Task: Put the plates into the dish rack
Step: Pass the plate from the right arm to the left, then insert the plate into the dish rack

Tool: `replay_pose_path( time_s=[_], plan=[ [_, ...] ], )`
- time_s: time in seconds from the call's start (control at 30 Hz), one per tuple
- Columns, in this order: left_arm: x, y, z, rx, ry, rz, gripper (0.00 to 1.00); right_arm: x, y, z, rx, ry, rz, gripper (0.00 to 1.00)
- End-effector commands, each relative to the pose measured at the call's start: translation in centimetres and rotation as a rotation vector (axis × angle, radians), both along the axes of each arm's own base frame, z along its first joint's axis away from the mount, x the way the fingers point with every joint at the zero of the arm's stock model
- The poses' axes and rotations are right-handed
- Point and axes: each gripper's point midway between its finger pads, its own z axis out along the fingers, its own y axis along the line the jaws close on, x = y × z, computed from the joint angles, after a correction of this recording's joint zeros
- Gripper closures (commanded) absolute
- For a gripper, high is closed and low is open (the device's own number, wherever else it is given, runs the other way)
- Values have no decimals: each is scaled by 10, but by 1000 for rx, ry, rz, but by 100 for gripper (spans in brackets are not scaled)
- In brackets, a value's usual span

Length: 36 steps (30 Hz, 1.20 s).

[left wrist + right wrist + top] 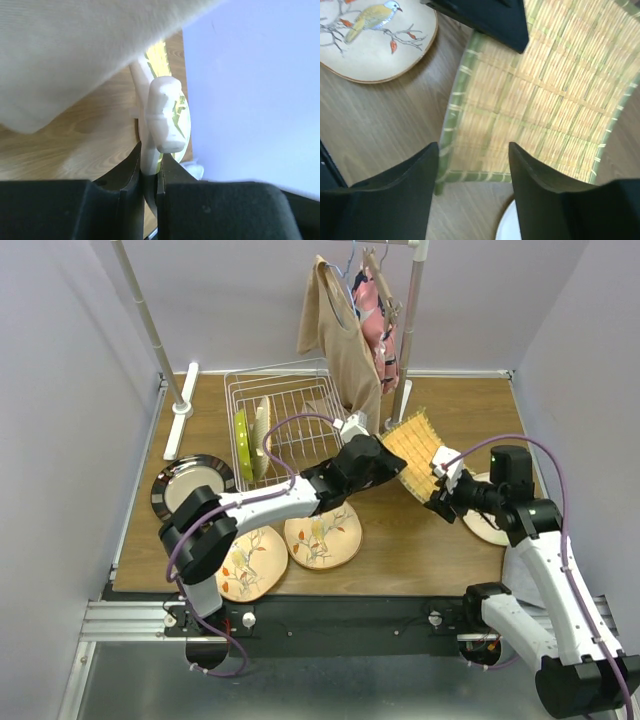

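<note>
My left gripper [388, 455] is shut on the left edge of a yellow woven-look square plate [418, 452] and holds it tilted above the table, right of the dish rack [285, 400]. In the left wrist view the jaws [150, 156] pinch the plate's edge [149, 150]. My right gripper [438, 497] is open just below the plate's near corner; in its own view [472, 150] the woven plate [540, 85] fills the space ahead of the jaws. A lime plate [242, 445] and a cream plate [262, 432] stand in the rack. Two peach bird plates [322, 536] lie in front.
A dark-rimmed plate [190, 483] lies left of the rack. A pale plate [486, 528] lies under my right arm. A clothes rail with a hanging beige garment [345, 340] stands behind the woven plate, and the garment crowds the left wrist view [75, 55].
</note>
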Motion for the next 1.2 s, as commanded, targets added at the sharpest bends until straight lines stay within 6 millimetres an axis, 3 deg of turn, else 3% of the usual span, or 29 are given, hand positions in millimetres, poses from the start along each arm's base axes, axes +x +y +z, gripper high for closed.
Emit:
replay_pose_path(
  time_s=[0.0,0.07,0.3,0.47,0.6,0.7,0.83,0.97,1.17],
  plan=[
    [-28,5,53,-89,-209,-161,100,-3,1,27,98,49,-97,31],
    [-36,10,64,-90,-275,-200,100,-3,1,41,130,59,-127,27],
    [-73,29,65,-72,-357,-343,100,5,0,77,227,91,-230,25],
    [-98,43,78,-72,-456,-442,100,25,-8,83,261,144,-372,21],
    [-111,60,72,-48,-505,-497,100,32,-1,84,320,195,-384,21],
    [-116,75,77,-44,-533,-501,100,32,6,93,357,189,-359,20],
    [-115,96,66,51,-534,-485,100,38,6,111,375,158,-359,19],
    [-109,118,75,98,-551,-444,100,44,8,138,396,109,-349,19],
    [-102,146,84,164,-563,-397,100,57,6,160,406,56,-353,19]
  ],
)
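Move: The left hand already holds the yellow woven plate by its left edge; the middle of the dish rack lies about 15 cm ahead, 26 cm to its left and 14 cm lower. The tan plate standing in the rack is roughly 12 cm ahead, 32 cm left and 10 cm down, the right-hand bird plate 7 cm back, 18 cm left and 19 cm down. From the right hand, the woven plate's middle is some 7 cm ahead and 4 cm left, just below; the white plate is 6 cm ahead, 19 cm right, 18 cm down. The left hand keeps its pinch on the woven plate and draws it clear of the right gripper, sweeping back about 11 cm and left, then nearly straight left (13 cm left in all) while rising some 5 cm, the fingers tipping up and the hand turning clockwise by roughly 25 degrees each. The right hand, already part open, spreads its fingers further and climbs about 14 cm with a little forward drift, rolling left side up and turning clockwise, empty and away from the plate. ##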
